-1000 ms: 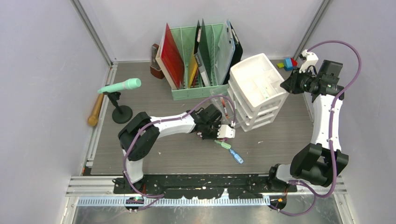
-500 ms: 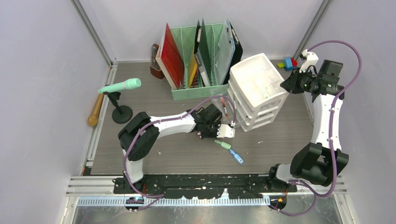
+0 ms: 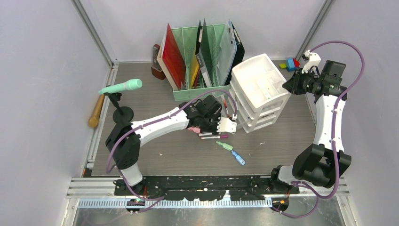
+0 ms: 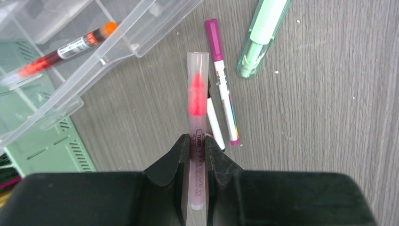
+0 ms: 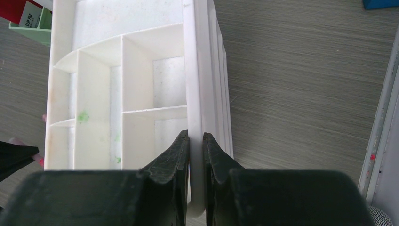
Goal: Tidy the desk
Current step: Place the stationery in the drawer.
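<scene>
My left gripper (image 4: 197, 141) is shut on a pink highlighter (image 4: 197, 99), which points to the right just above the desk (image 3: 179, 155). Beside it lie a purple-capped marker (image 4: 223, 80), a white pen (image 4: 214, 125) partly hidden behind the highlighter, and a green highlighter (image 4: 261, 37). A blue pen (image 3: 238, 157) rests further toward the front. A clear drawer (image 4: 117, 42) stands pulled out, with an orange-red pen (image 4: 66, 49) inside. My right gripper (image 5: 196, 136) is shut on the rim of the white drawer unit (image 5: 155, 80) at its top tray.
A mint-green file rack (image 3: 200, 56) with folders stands at the back. A microphone on a stand (image 3: 121, 87) and a wooden stick (image 3: 96, 110) are at the left. Coloured blocks (image 3: 291, 63) sit in the back right corner.
My left gripper has closed on the pink highlighter and pulled back up and to the left with it, uncovering two pens on the desk. The right arm has not moved.
</scene>
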You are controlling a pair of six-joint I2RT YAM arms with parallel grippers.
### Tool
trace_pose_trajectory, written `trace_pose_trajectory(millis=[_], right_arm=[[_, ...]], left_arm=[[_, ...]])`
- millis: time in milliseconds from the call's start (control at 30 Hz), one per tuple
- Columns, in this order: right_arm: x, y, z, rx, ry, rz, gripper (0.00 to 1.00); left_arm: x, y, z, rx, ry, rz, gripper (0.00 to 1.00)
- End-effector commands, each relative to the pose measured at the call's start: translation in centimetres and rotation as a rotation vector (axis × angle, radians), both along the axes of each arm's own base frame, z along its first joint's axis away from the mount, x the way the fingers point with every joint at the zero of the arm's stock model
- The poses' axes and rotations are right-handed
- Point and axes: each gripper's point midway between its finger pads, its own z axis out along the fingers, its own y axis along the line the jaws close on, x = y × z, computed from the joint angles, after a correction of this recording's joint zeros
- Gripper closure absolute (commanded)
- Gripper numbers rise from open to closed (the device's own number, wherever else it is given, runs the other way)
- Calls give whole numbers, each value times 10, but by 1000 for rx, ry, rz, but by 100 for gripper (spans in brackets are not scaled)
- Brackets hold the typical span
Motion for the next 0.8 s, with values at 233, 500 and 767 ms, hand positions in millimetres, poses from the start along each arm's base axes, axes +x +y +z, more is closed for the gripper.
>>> trace_pose_trajectory(millis=[233,500,767], right_arm=[[-20,-4,-73,45,289,-83,99],[-21,-4,-72,42,288,-82,99],[-21,-5,-73,39,289,-80,99]], left_arm=[[10,-3,90,-133,56,99,100],[33,-41,116,-300,257,373,100],[84,-55,125,-525,877,809,100]])
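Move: The left hand already holds the pink pen. The open clear drawer it is bound for lies about 10 cm ahead, 8 cm right and 6 cm below. On the desk, roughly 8 cm below this hand, the pink highlighter is 7 cm left and 3 cm ahead; the green highlighter is 7 cm right and 5 cm back. From the right hand, still gripping the drawer unit's rim, the drawer is about 25 cm left, 3 cm back and 20 cm below. Left hand lifts the held pink pen some 10 cm, swinging it forward-right towards the open drawer, turning counter-clockwise. ##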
